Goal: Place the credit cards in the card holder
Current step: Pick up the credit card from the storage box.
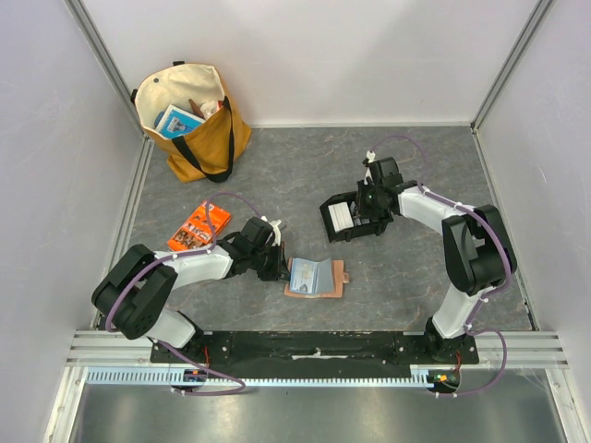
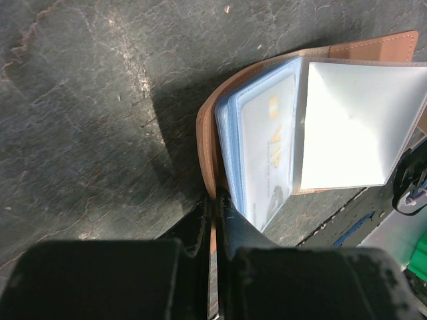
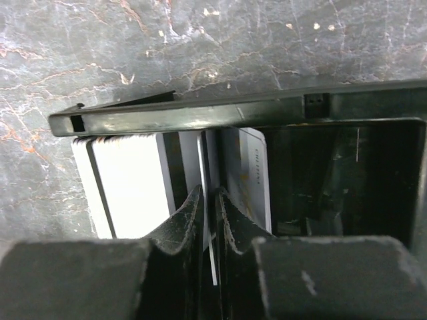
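The card holder [image 1: 314, 277] lies open on the grey table, light-blue slotted face up. My left gripper [image 1: 280, 263] is shut on the edge of its tan-brown cover [image 2: 212, 140], lifting that side; clear sleeves [image 2: 267, 147] fan out beside it. The credit cards [image 1: 342, 217] stand as a pale stack [image 3: 130, 180] in the left compartment of a black tray [image 3: 233, 113]. My right gripper [image 1: 367, 210] reaches down into this compartment. One thin card [image 3: 203, 160] stands edge-on between its fingers [image 3: 209, 193], which are a little apart, with a dark gap beside the card.
An orange printed packet [image 1: 199, 227] lies behind the left arm. A yellow tote bag [image 1: 199, 120] with items inside stands at the back left corner. The black tray's [image 1: 355, 221] right compartment [image 3: 347, 180] looks dark and empty. White walls enclose three sides.
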`<state>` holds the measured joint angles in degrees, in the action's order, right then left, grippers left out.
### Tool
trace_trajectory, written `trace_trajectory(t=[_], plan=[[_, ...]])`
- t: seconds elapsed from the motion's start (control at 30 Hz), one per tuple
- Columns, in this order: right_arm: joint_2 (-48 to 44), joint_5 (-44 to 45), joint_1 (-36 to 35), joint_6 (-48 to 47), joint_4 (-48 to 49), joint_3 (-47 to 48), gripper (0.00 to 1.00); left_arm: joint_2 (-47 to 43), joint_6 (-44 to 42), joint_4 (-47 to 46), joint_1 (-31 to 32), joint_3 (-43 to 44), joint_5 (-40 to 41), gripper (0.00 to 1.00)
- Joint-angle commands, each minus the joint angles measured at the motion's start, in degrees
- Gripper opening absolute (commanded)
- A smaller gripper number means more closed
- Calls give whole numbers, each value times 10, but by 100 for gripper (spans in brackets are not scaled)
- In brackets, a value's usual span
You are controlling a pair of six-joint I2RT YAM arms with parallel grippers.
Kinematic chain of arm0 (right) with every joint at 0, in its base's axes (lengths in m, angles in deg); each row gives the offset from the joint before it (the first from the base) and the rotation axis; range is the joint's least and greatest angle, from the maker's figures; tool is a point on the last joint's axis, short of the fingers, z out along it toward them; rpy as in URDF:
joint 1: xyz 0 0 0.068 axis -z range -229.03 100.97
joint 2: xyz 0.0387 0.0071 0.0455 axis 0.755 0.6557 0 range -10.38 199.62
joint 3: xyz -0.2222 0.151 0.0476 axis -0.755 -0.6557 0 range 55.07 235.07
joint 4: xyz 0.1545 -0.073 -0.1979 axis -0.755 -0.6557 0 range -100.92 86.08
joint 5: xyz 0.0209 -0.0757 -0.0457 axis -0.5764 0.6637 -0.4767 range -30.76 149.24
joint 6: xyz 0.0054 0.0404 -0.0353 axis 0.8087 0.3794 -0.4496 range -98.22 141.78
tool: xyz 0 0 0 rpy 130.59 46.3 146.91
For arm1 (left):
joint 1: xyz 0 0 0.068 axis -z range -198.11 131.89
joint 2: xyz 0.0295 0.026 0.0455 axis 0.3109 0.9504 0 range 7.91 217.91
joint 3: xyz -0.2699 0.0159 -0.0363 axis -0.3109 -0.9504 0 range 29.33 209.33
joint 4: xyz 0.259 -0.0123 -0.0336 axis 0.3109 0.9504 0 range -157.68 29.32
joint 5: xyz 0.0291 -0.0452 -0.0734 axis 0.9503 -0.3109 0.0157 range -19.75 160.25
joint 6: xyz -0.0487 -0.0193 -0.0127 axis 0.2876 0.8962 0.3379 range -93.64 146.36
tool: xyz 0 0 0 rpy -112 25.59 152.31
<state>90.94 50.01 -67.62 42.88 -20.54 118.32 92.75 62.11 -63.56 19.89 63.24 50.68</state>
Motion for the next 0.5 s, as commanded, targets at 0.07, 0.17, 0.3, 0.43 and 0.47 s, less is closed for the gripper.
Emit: trace_trajectory(t=[0.07,0.17,0.3,0.43,0.47], plan=[[-11,19,-5,-14,-10,35,1,13,-26,23,1,-2,16,2],[-35,28,-6,-22,-22,43,0,11,-25,23,2,-4,18,2],[-66,51,-7,-29,-53,58,0,10,-26,24,1,-5,18,2],[-89,83,-21,-30,-79,69,0,10,-26,25,1,-2,17,2],[-92,104,-27,-30,-89,72,0,9,-27,25,2,-2,18,2]])
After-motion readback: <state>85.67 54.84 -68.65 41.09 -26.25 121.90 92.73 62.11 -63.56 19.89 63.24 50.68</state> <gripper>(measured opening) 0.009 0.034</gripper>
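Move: The upright card is already between the right hand's slightly parted fingers, its middle about 1 cm below them. In the same black storage box, the white card stack stands some 4 cm to the left of this hand and the VIP card leans about 2 cm to its right. The card holder lies roughly 17 cm back and 11 cm left of the hand, about 4 cm lower. From the left hand, the card is some 15 cm ahead and 19 cm to the right. Almost straight up after a short pause in the box: the right fingers first close the last bit and pinch the upright card by its faces, the hand barely shifting. It then rises faster and faster, about 4 cm in all, drawing the card up between the white stack and the VIP card and away from the box floor. ##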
